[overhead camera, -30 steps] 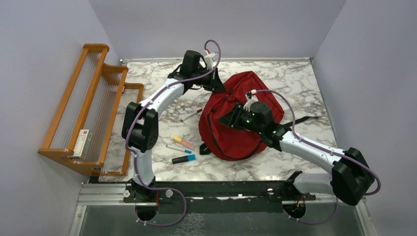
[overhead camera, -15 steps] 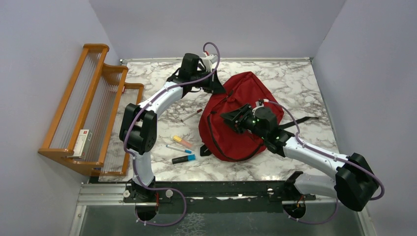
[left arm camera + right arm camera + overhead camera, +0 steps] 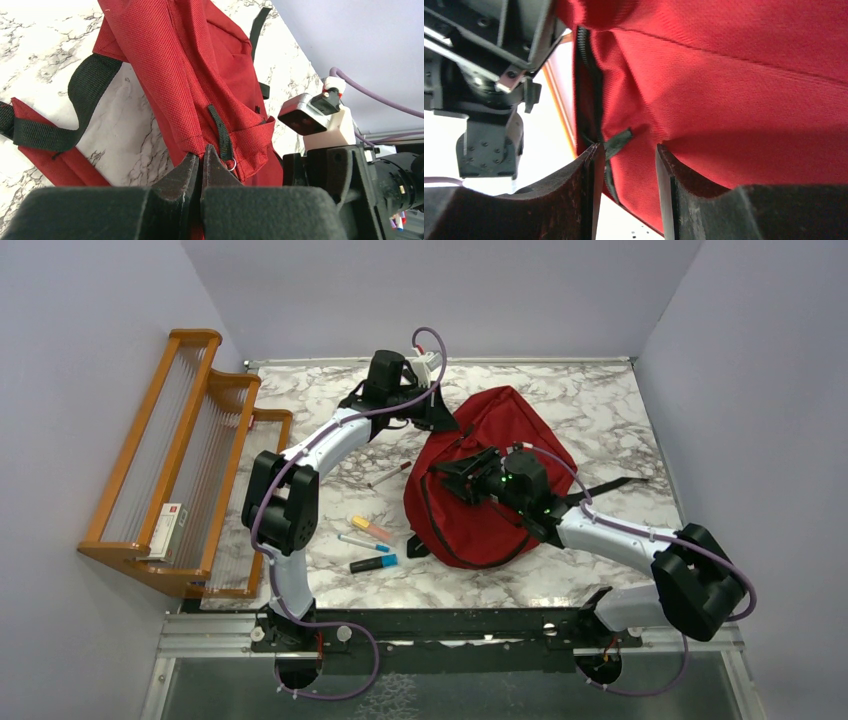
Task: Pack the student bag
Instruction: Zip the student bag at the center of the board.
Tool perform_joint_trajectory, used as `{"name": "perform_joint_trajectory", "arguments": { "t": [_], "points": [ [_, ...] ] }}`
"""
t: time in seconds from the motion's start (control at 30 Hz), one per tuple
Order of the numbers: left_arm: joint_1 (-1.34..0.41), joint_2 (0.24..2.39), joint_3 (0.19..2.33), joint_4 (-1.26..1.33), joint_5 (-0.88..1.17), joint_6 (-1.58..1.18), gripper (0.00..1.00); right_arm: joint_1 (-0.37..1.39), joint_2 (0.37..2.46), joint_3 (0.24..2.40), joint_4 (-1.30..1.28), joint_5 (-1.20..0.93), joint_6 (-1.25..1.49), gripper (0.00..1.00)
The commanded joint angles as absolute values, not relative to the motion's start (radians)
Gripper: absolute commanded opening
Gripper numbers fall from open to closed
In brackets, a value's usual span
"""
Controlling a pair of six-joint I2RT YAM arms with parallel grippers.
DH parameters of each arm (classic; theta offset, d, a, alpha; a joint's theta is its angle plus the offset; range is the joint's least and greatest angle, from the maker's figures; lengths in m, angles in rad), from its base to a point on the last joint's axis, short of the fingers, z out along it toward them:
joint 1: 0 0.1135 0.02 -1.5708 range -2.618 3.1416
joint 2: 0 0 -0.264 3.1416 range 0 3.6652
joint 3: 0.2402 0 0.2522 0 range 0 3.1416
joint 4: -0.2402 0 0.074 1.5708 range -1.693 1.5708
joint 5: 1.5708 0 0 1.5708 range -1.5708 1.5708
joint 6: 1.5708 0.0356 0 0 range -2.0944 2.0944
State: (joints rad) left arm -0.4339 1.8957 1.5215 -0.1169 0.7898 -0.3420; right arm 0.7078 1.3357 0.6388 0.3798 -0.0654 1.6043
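The student bag [image 3: 520, 420] is a red backpack lying on the marble table. My left gripper [image 3: 440, 416] is at its far left corner. In the left wrist view the jaws [image 3: 202, 152] are shut on a fold of the bag's red fabric [image 3: 190, 65], next to a black loop with a metal ring [image 3: 226, 145]. My right gripper [image 3: 457, 468] hovers over the bag's left side and is open. In the right wrist view its fingers [image 3: 629, 150] straddle red fabric [image 3: 734, 75] beside the black zipper [image 3: 586, 75], and a black pull tab [image 3: 619, 141] touches the left finger.
An orange wooden rack [image 3: 190, 460] stands along the left wall with a small white box [image 3: 170, 530] on it. A red pen [image 3: 388, 475] and three markers [image 3: 372, 530] [image 3: 363, 543] [image 3: 373, 563] lie left of the bag. A black strap [image 3: 610, 485] trails to the right.
My right gripper has slid left across the bag toward its zipper edge. The left arm has stayed put, still holding the fabric.
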Motion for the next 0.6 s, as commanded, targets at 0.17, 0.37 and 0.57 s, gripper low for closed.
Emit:
{"name": "perform_joint_trajectory", "arguments": {
  "t": [0.17,0.37,0.57],
  "points": [
    [-0.436,1.809,1.529,-0.014,0.841,-0.354,0.0,0.713,1.364,0.679,0.512,-0.112,1.641,0.42],
    [-0.436,1.808,1.526,-0.011,0.842,-0.354,0.0,0.713,1.405,0.693,0.521,-0.149,1.651,0.37],
    [-0.437,1.806,1.524,-0.011,0.843,-0.353,0.0,0.713,1.406,0.692,0.535,-0.139,1.629,0.18]
  ]
}}
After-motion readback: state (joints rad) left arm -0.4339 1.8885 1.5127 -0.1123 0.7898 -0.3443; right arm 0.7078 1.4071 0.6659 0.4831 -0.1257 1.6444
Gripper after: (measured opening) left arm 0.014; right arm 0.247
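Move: The zip's small black pull tab is just off the right fingertips, about 1 cm ahead and 2 cm to the left, practically level in height. From the right hand, the bag corner pinched by the left gripper stands roughly 10 cm ahead and 3 cm to the right, slightly higher; the red-capped marker lies on the table about 11 cm left, level fore and aft, some 15 cm below. For the left gripper, the tab is about 9 cm back, 4 cm left and 3 cm lower. Slip the right gripper about 2 cm leftward towards the zip's pull tab, lifting it some 2 cm first and then letting it sink back about halfway, with barely any turn of the wrist. Bring its half-open fingers together on either side of the tab, closing the gap by roughly half. Keep the left gripper still, shut on the bag's far corner to hold it steady. ##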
